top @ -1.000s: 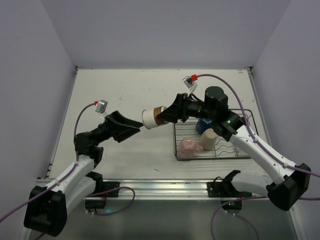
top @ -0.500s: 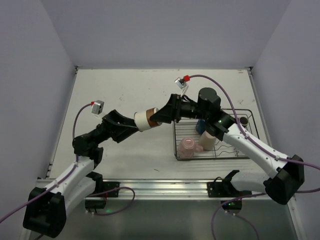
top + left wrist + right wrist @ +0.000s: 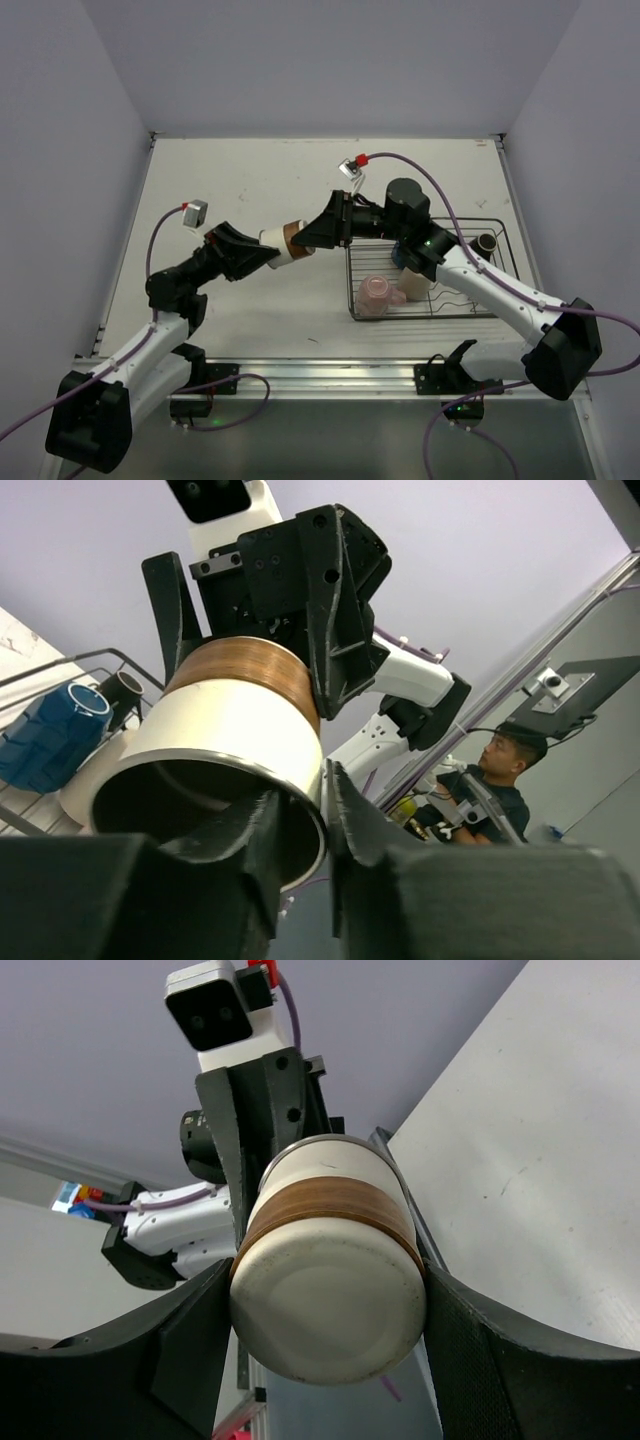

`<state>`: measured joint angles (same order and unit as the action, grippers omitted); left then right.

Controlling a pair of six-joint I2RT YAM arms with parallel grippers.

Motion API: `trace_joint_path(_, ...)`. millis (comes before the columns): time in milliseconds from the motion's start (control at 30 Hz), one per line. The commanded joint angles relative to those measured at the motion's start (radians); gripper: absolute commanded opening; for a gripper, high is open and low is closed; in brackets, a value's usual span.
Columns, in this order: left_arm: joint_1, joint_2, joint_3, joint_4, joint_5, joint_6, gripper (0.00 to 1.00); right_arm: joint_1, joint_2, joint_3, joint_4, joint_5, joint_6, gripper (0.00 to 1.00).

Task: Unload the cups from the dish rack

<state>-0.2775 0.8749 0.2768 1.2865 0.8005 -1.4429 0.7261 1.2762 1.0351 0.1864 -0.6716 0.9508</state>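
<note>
A cream cup with a brown band (image 3: 284,243) hangs on its side in the air between the two arms, left of the dish rack (image 3: 470,312). My right gripper (image 3: 306,238) is shut on its base end, one finger on each side (image 3: 328,1310). My left gripper (image 3: 268,252) has its fingers pinching the cup's rim (image 3: 325,790), one inside the mouth and one outside. In the rack lie a pink cup (image 3: 375,292) and a beige cup (image 3: 417,281). A blue cup (image 3: 50,735) and a dark brown cup (image 3: 487,241) are there too.
The rack stands at the right of the pale table (image 3: 250,190), under my right arm. Grey walls close in the table on three sides. A metal rail (image 3: 320,375) runs along the near edge, with cables trailing from both bases.
My right arm carried the cream cup leftward to my left gripper. The left gripper's fingers, wide apart before, have closed over the cup's rim.
</note>
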Motion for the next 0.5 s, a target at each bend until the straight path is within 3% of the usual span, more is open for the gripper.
trace_joint_path(0, -0.008, 0.015, 0.028, 0.037, -0.003, 0.004, 0.21, 0.007, 0.002, 0.04, 0.05, -0.01, 0.003, 0.01)
trace_joint_path(67, -0.008, 0.019, 0.044, -0.007, 0.005, 0.019, 0.02, 0.007, -0.001, 0.048, 0.025, -0.002, -0.01, 0.13)
trace_joint_path(233, -0.005, -0.014, 0.097, -0.214, 0.016, 0.16, 0.0, 0.007, -0.012, 0.082, -0.1, 0.033, -0.087, 0.48)
trace_joint_path(267, -0.003, -0.023, 0.145, -0.365, 0.017, 0.203, 0.0, 0.006, -0.023, 0.106, -0.138, 0.055, -0.108, 0.65)
trace_joint_path(300, -0.002, -0.031, 0.177, -0.466, 0.017, 0.261, 0.0, 0.004, -0.032, 0.118, -0.178, 0.085, -0.131, 0.73)
trace_joint_path(333, 0.003, -0.046, 0.214, -0.571, -0.004, 0.319, 0.0, 0.003, -0.041, 0.132, -0.279, 0.16, -0.174, 0.79)
trace_joint_path(367, 0.003, -0.05, 0.258, -0.825, -0.03, 0.466, 0.0, -0.001, -0.049, 0.144, -0.332, 0.202, -0.196, 0.85)
trace_joint_path(433, 0.006, -0.039, 0.398, -1.055, -0.139, 0.609, 0.0, -0.013, -0.072, 0.193, -0.484, 0.294, -0.233, 0.94)
trace_joint_path(467, 0.006, -0.03, 0.444, -1.251, -0.189, 0.727, 0.0, -0.017, -0.077, 0.23, -0.542, 0.399, -0.269, 0.99)
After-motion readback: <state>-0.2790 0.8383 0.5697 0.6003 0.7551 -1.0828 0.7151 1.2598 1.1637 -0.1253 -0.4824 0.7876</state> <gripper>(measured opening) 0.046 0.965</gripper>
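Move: The brown-banded white cup is held sideways in the right fingers by its base end, its middle about 3 cm to the right hand's left. From the left gripper, whose fingers already straddle the rim, it lies roughly 4 cm right, 3 cm ahead and 2 cm higher. Down in the rack, nearly 30 cm below the right hand, the pink cup stands some 18 cm right and 5 cm ahead, the beige cup about 27 cm right and 9 cm ahead. Shut the left gripper on the cup's near rim, one finger inside the mouth and one outside, while the right hand keeps its hold. Ease both hands forward together, then open the right fingers wide and back that hand off a little to the right; carry the cup on with the left, about 5 cm forward in all and slightly up, rolling some 15 degrees. ##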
